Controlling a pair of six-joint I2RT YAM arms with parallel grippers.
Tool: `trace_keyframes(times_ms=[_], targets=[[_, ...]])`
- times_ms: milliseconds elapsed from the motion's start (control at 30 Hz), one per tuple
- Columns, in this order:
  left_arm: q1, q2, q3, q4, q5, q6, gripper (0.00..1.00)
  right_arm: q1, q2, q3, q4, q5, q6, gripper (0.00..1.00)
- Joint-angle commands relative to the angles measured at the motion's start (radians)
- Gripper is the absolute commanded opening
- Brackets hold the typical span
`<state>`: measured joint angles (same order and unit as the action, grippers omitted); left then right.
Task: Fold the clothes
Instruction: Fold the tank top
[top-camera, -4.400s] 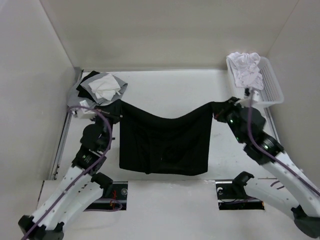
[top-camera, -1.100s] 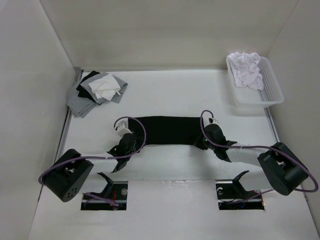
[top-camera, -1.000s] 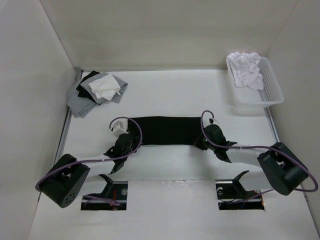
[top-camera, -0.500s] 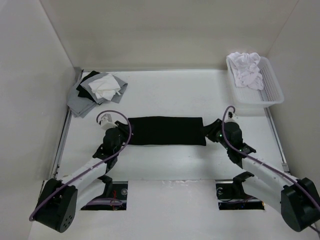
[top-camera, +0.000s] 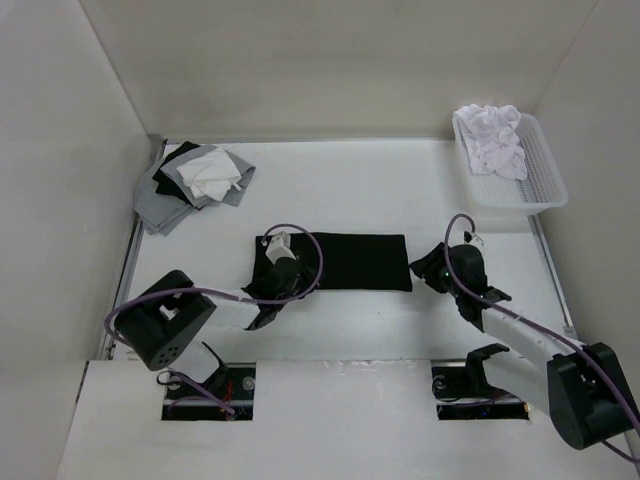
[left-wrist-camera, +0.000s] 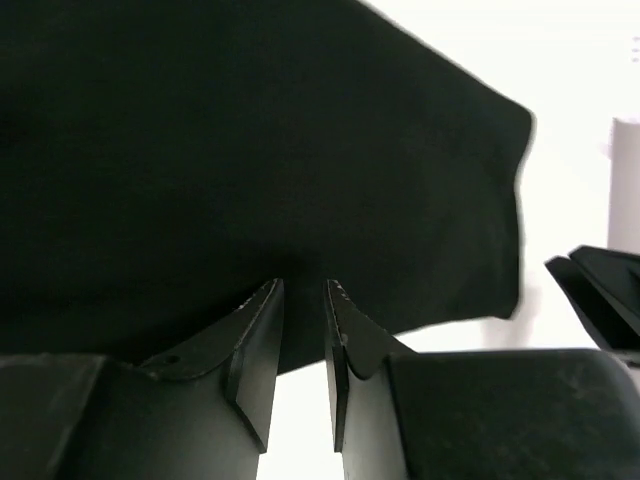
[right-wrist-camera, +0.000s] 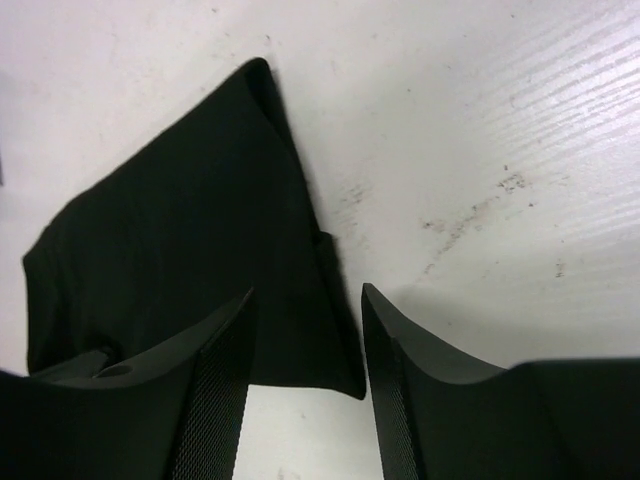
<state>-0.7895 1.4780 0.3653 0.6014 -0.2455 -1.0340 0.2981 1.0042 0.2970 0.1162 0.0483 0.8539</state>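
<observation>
The clothes (top-camera: 350, 262), a black top, lie on the white table as a flat strip folded lengthwise. My left gripper (top-camera: 288, 280) is low over the strip's left part. In the left wrist view its jaws (left-wrist-camera: 302, 285) stand a narrow gap apart at the near edge of the clothes (left-wrist-camera: 250, 130), with nothing pinched between them. My right gripper (top-camera: 422, 268) sits at the strip's right end. There it is partly open (right-wrist-camera: 307, 292), with the corner of the clothes (right-wrist-camera: 180, 250) lying loose on the table between the fingers.
A white basket (top-camera: 548, 178) holding white garments (top-camera: 490, 140) stands at the back right. A pile of grey, black and white cloths (top-camera: 195, 180) lies at the back left. White walls close in the table on three sides.
The right gripper has opened and let go of the strip's right end, backing off slightly. The left gripper has swung from left of the strip onto its left part. The strip has stayed put.
</observation>
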Motion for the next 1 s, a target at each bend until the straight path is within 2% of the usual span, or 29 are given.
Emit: trace_keyframes(times_ms=[0, 267, 600, 900, 967], targets=[[0.045, 0.016, -0.006, 0.1, 0.002, -0.041, 0.21, -0.003, 0.031, 0.027, 0.026, -0.004, -0.021, 0.52], [0.183, -0.061, -0.12, 0.087, 0.02, -0.02, 0.21, 0.023, 0.169, 0.05, 0.108, -0.073, -0.013, 0.55], [0.184, -0.111, -0.108, 0.084, 0.04, -0.006, 0.21, 0.065, 0.335, 0.019, 0.333, -0.191, 0.068, 0.52], [0.16, -0.165, -0.075, 0.067, 0.035, 0.012, 0.22, 0.065, 0.465, 0.022, 0.471, -0.258, 0.148, 0.34], [0.148, -0.165, -0.068, 0.067, 0.031, 0.015, 0.22, 0.066, 0.508, 0.045, 0.482, -0.277, 0.155, 0.24]])
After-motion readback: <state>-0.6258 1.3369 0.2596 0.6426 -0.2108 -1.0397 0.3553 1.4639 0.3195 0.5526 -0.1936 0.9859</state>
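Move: The left hand hovers barely 2 cm above the tank top near its near edge, with the tank top's middle about 4 cm ahead and 5 cm to the right; the clothes pile lies some 25 cm ahead and 29 cm left. From the right hand, the tank top's right edge has its middle roughly 3 cm ahead, 2 cm left and 4 cm below, and its near right corner about 2 cm back, straight in line. The left hand, fingers staying nearly shut, dips a centimetre onto the tank top and drags left about 6 cm and a little forward, turning some 10 degrees counter-clockwise, then holds there before rising about 2.5 cm and easing slightly back right. The right hand, open at first, sinks about 3 cm beside the right edge, then follows it some 7 cm left close to the table, rolling its left side up and turning slightly counter-clockwise while its fingers close from half to about a quarter open around the edge. ##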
